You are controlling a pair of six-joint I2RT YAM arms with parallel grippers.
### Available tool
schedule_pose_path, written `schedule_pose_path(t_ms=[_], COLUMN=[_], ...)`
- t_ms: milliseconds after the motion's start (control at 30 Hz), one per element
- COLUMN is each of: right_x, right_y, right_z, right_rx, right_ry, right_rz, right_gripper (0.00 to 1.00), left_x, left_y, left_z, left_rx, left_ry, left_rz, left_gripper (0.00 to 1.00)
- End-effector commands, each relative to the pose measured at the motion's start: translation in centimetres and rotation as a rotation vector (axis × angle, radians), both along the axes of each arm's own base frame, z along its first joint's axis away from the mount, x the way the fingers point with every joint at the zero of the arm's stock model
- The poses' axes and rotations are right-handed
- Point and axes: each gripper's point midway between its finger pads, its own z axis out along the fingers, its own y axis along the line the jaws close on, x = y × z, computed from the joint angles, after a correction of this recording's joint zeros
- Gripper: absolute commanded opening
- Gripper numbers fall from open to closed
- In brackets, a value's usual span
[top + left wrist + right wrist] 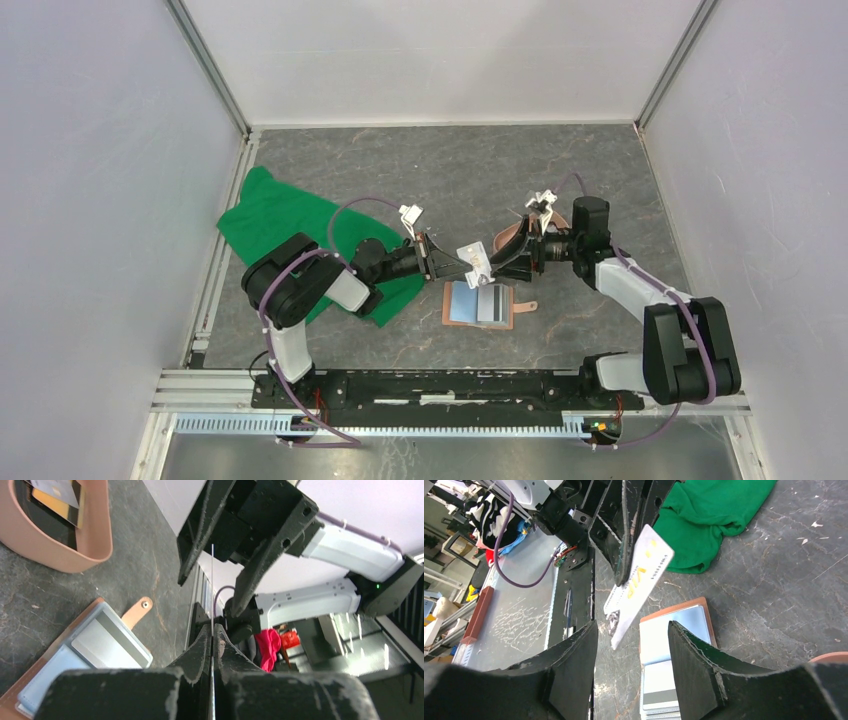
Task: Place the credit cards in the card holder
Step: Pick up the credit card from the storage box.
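A white credit card [476, 262] with yellow lettering hangs above the table, and my left gripper [455, 266] is shut on it. In the left wrist view the card [212, 580] shows edge-on, running up from my left gripper [213, 635]. My right gripper [631, 625] faces it, open, its fingers either side of the card's [639, 580] free end without touching. Below lies the open tan card holder [465, 302], a striped card [661, 687] in its blue-grey pocket. More cards [55, 495] lie in the pink tray.
The salmon-pink tray [95, 545] sits just behind the right gripper, mostly hidden in the top view. A crumpled green cloth [290, 225] lies at the left, under the left arm. The holder's strap tab [137, 611] sticks out toward the right arm.
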Motion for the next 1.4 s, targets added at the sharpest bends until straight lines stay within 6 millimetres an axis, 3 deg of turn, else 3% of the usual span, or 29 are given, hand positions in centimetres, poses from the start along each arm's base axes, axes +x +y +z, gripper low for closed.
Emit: schedule_pose_path(t_ms=[0, 200, 333, 433, 500, 600, 633, 867, 1067, 1200, 1300, 1367], right_x=[-0.4, -1.4, -1.7, -1.6, -1.6, -1.6, -1.7, -1.0, -1.4, -2.6, -3.0, -3.2], right_y=[0.1, 1.1, 1.5, 1.6, 1.6, 1.6, 1.6, 1.3, 0.7, 0.0, -0.6, -0.8], right_z=[-0.3, 0.0, 0.0, 0.0, 0.2, 0.5, 0.5, -0.2, -1.7, -4.0, -5.5, -6.4], right_rx=[0.008, 0.019, 0.018, 0.017, 0.019, 0.02, 0.02, -0.008, -0.071, -0.19, -0.258, -0.274], right_ry=[-0.015, 0.044, 0.074, 0.084, 0.084, 0.078, 0.074, 0.069, 0.12, 0.29, 0.432, 0.523], right_rz=[0.044, 0.096, 0.112, 0.11, 0.112, 0.111, 0.11, 0.014, -0.046, -0.069, -0.138, -0.208], right_gripper=[0.59, 0.58, 0.5, 0.4, 0.28, 0.0, 0.0, 0.0, 0.0, 0.0, 0.0, 0.0], left_x=[-3.0, -2.8, -2.1, -1.9, -1.7, -1.6, -1.5, 0.9, 2.0, 1.6, 0.6, 0.2], left_y=[0.8, 0.4, -0.1, -0.2, -0.3, -0.4, -0.4, 0.9, 6.8, 9.8, 9.8, 9.5], left_z=[3.0, 2.8, 2.3, 2.1, 2.0, 1.7, 1.7, 2.3, 2.8, 2.6, 2.0, 0.8], left_rx=[-0.088, -0.054, 0.004, 0.033, 0.046, 0.066, 0.069, 0.213, 0.49, 0.518, 0.491, 0.485], left_ry=[-0.254, -0.303, -0.326, -0.349, -0.353, -0.343, -0.341, -0.376, -0.528, -0.481, -0.427, -0.361], left_rz=[-0.143, -0.16, -0.16, -0.158, -0.161, -0.161, -0.154, 0.023, 0.281, 0.411, 0.385, 0.365], left_gripper=[0.02, 0.02, 0.02, 0.02, 0.02, 0.02, 0.03, 0.5, 0.97, 1.0, 0.99, 0.9])
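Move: The credit card, pinched in the left fingers, has its middle about 2 cm to the right of the left hand and about 3 cm to the left of the right hand, level with both; the right fingers stand open around its near end. From the right hand, the open card holder lies roughly 4 cm back, 3 cm left and 14 cm below. The storage box is about 12 cm ahead and 8 cm to the right of the right hand, also 14 cm below. The right fingers close on the card's free end after easing back and slightly left along it, while the left hand, still pinching it, backs off about 2 cm. Then the left fingers open wide and that hand pulls away left and up, some 9 cm left overall, rolling as it goes. The right hand keeps its pinch and sinks about 4 cm towards the card holder, rolling and dipping its fingertips. ##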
